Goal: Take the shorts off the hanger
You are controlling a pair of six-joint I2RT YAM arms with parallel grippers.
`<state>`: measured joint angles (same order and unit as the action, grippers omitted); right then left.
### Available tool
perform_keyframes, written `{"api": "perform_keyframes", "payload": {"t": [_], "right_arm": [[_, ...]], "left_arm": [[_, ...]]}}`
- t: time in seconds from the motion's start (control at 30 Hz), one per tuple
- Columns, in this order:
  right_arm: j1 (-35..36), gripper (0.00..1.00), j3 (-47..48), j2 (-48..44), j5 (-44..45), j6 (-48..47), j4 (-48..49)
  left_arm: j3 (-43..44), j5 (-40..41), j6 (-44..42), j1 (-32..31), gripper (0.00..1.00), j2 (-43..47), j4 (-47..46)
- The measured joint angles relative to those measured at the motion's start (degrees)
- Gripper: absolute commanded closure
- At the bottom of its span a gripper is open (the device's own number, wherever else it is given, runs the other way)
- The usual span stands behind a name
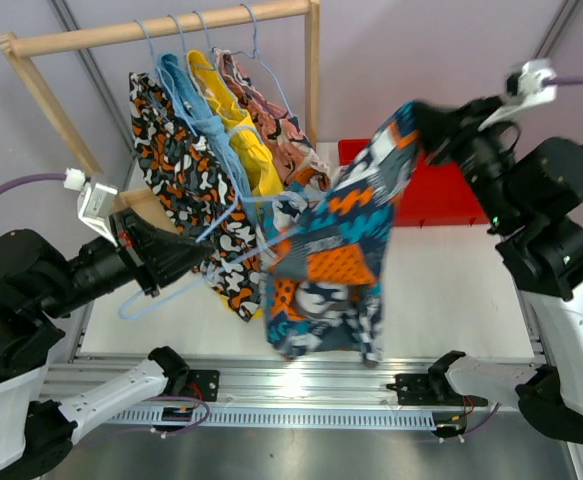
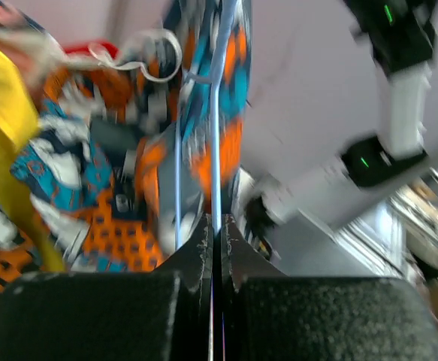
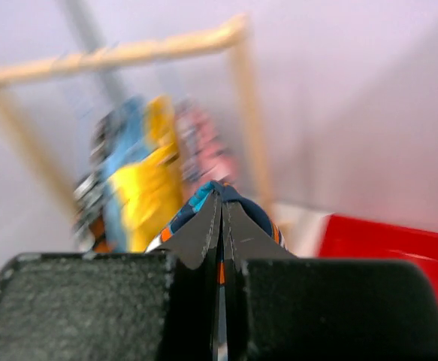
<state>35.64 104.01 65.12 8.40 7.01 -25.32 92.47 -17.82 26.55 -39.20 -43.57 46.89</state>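
Note:
The blue-orange patterned shorts [image 1: 336, 260] hang in mid-air over the table's front. My right gripper [image 1: 426, 125] is shut on their top corner and holds it high at the right. In the right wrist view the cloth [image 3: 196, 201] is pinched between the closed fingers of the right gripper [image 3: 222, 197]. My left gripper [image 1: 206, 262] is shut on a light blue wire hanger [image 1: 149, 303], whose far end runs into the shorts. The left wrist view shows the hanger wire [image 2: 216, 113] clamped in the left gripper [image 2: 217, 222], with the shorts [image 2: 113, 218] behind it.
A wooden rack [image 1: 161, 28] at the back left carries black-orange-white shorts [image 1: 171, 160], light blue shorts [image 1: 196, 100], yellow shorts [image 1: 246, 145] and pink shorts [image 1: 283, 130] on hangers. A red bin [image 1: 451, 195] stands at the back right.

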Motion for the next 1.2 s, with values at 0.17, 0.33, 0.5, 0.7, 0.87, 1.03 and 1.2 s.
{"api": "perform_keyframes", "payload": {"t": [0.17, 0.33, 0.5, 0.7, 0.87, 1.03, 1.2], "right_arm": [[-10.54, 1.00, 7.91, 8.48, 9.62, -2.54, 2.84], [-21.70, 1.00, 12.41, 19.76, 12.22, -1.20, 4.04], [-25.40, 1.00, 23.63, 32.35, 13.14, -1.42, 3.91], [-26.99, 1.00, 37.03, 42.05, 14.08, -2.99, 13.64], [-31.95, 1.00, 38.18, 42.82, 15.28, -2.29, 24.15], [-33.18, 1.00, 39.80, 45.53, 15.52, -2.34, 34.18], [-34.34, 1.00, 40.79, 49.66, 13.64, -0.57, 38.84]], "left_arm": [[2.75, -7.23, 1.46, 0.00, 1.00, 2.36, 8.37], [7.63, -10.51, 1.66, 0.00, 1.00, 5.79, 14.16], [8.00, -11.37, 1.46, 0.00, 1.00, 8.00, 15.52], [-6.93, -10.80, 1.92, 0.00, 1.00, 12.59, 12.52], [-13.64, -9.81, 1.90, 0.00, 1.00, 12.33, 10.38], [-15.78, -9.35, 1.44, 0.00, 1.00, 11.76, 6.25], [-19.37, -9.18, 1.42, 0.00, 1.00, 10.78, 2.71]]}}
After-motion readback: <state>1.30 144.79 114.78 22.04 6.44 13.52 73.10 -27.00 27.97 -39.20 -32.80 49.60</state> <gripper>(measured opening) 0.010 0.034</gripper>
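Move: The right hand holds the patterned shorts. The red bin lies about 27 cm ahead of it, 20 cm to its right and 50 cm below. The rack's right post is roughly 18 cm ahead and 14 cm left, with the pink shorts about 15 cm ahead and 22 cm left. The left hand grips the blue hanger; from it the bin is some 45 cm ahead, 44 cm right and 45 cm below. Still pinching the patterned shorts, the right hand sweeps forward and right together, then mainly right and up, carrying them about 25 cm out and 20 cm right towards the bin while turning some 45 degrees clockwise and tipping its fingers up. The left hand keeps the hanger pinched, drawing it back about 10 cm and slightly left, away from the shorts, then lowering it about 10 cm while coming partly forward again. ##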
